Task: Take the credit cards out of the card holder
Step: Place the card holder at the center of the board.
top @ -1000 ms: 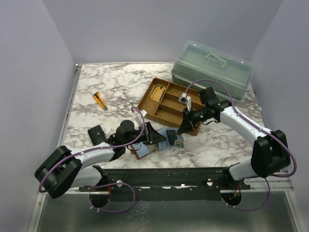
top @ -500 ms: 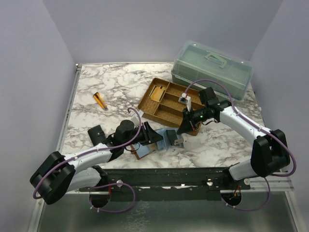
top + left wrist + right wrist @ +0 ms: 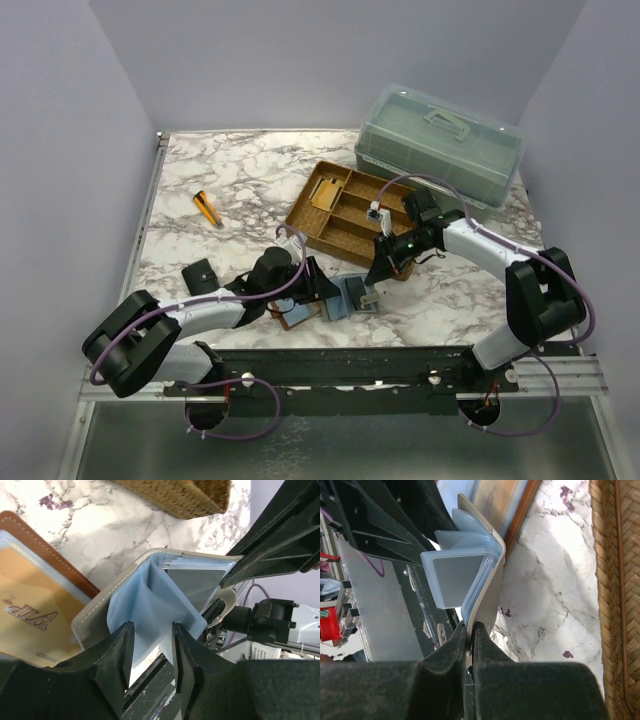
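The card holder (image 3: 288,316) lies open on the table under my left arm, with a reddish-brown edge (image 3: 55,555) and a gold credit card (image 3: 30,615) in its tan panel; it also shows at the top of the right wrist view (image 3: 496,500). Beside it stands a blue-grey folder (image 3: 350,296), held up on edge. My right gripper (image 3: 470,627) is shut on the folder's grey cover (image 3: 492,595). A grey card (image 3: 457,577) sits in one blue sleeve. My left gripper (image 3: 150,632) is open, the lower edge of a blue sleeve (image 3: 145,605) loose between its jaws.
A wicker divider tray (image 3: 345,210) sits behind the grippers, and a pale green lidded box (image 3: 440,140) at the back right. An orange-and-black tool (image 3: 208,208) and a small black case (image 3: 202,272) lie to the left. The table's near rail (image 3: 340,365) runs close below.
My left gripper has opened wider and moved down to the folder's blue sleeves. The right gripper has lowered the folder slightly and stays shut on it.
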You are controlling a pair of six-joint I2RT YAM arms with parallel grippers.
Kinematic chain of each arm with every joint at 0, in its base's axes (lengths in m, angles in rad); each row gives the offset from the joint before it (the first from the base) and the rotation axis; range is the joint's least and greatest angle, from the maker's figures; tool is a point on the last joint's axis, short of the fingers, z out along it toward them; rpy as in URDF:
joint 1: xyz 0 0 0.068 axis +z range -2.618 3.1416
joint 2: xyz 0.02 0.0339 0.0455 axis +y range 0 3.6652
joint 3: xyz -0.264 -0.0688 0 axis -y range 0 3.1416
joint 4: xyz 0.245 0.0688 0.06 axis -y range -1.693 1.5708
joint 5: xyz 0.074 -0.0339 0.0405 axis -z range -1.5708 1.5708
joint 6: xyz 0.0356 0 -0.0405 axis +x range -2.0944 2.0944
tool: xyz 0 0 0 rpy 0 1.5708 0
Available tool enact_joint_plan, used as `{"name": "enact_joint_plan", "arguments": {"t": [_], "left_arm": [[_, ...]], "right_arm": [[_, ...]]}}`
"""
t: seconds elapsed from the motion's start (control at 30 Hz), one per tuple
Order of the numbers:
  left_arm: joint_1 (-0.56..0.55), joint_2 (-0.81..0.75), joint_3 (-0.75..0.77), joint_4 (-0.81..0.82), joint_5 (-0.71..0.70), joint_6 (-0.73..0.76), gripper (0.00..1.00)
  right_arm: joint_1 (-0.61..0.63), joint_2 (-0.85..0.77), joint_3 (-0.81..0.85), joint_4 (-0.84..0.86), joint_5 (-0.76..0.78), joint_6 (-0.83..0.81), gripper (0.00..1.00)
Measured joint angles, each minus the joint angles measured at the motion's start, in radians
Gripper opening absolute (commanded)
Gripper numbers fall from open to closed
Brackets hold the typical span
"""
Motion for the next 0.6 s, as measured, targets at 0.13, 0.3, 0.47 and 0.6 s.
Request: {"name": "enact_joint_plan", "arguments": {"t": [0.13,0.3,0.47,0.6], "left_arm": [[-0.003,0.027,0.000,-0.006,-0.005,0.000,0.40],[-0.006,0.029,0.000,-0.005,-0.024,0.000,0.40],[-0.013,0.097,0.027,-0.015,-0.035,0.001,0.38],[-0.020,0.146,0.069,-0.055,-0.045,0.009,0.38]], "right_arm": [[0.000,0.051,0.000,0.001,0.019,-0.003,0.02],[-0.001,0.079,0.000,0.001,0.044,-0.014,0.25],[-0.001,0.079,0.000,0.002,0.095,-0.036,0.48],[-0.001,0.066,0.000,0.005,0.149,-0.050,0.61]]}}
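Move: The grey card holder is held up by its right-hand edge in the right fingers, its middle some 4 cm to their left, 2 cm back and 3 cm lower; the board lies about 6 cm below them. From the left hand the holder's middle is about 3 cm right, level fore-and-aft and 2 cm down. The brown holder lies about 8 cm left of that hand, level with it and 5 cm below, the wicker tray's middle 16 cm ahead, 5 cm right and 4 cm lower. Lower the right gripper nearly 4 cm with the card holder's edge still pinched, setting it down onto the board between tray and brown holder. Partway down, open the fingers to about half and ease 1.5 cm right and forward so the grip comes free. Sink the left gripper along with it, about 3 cm, keeping its fingers parted around the blue sleeves. ##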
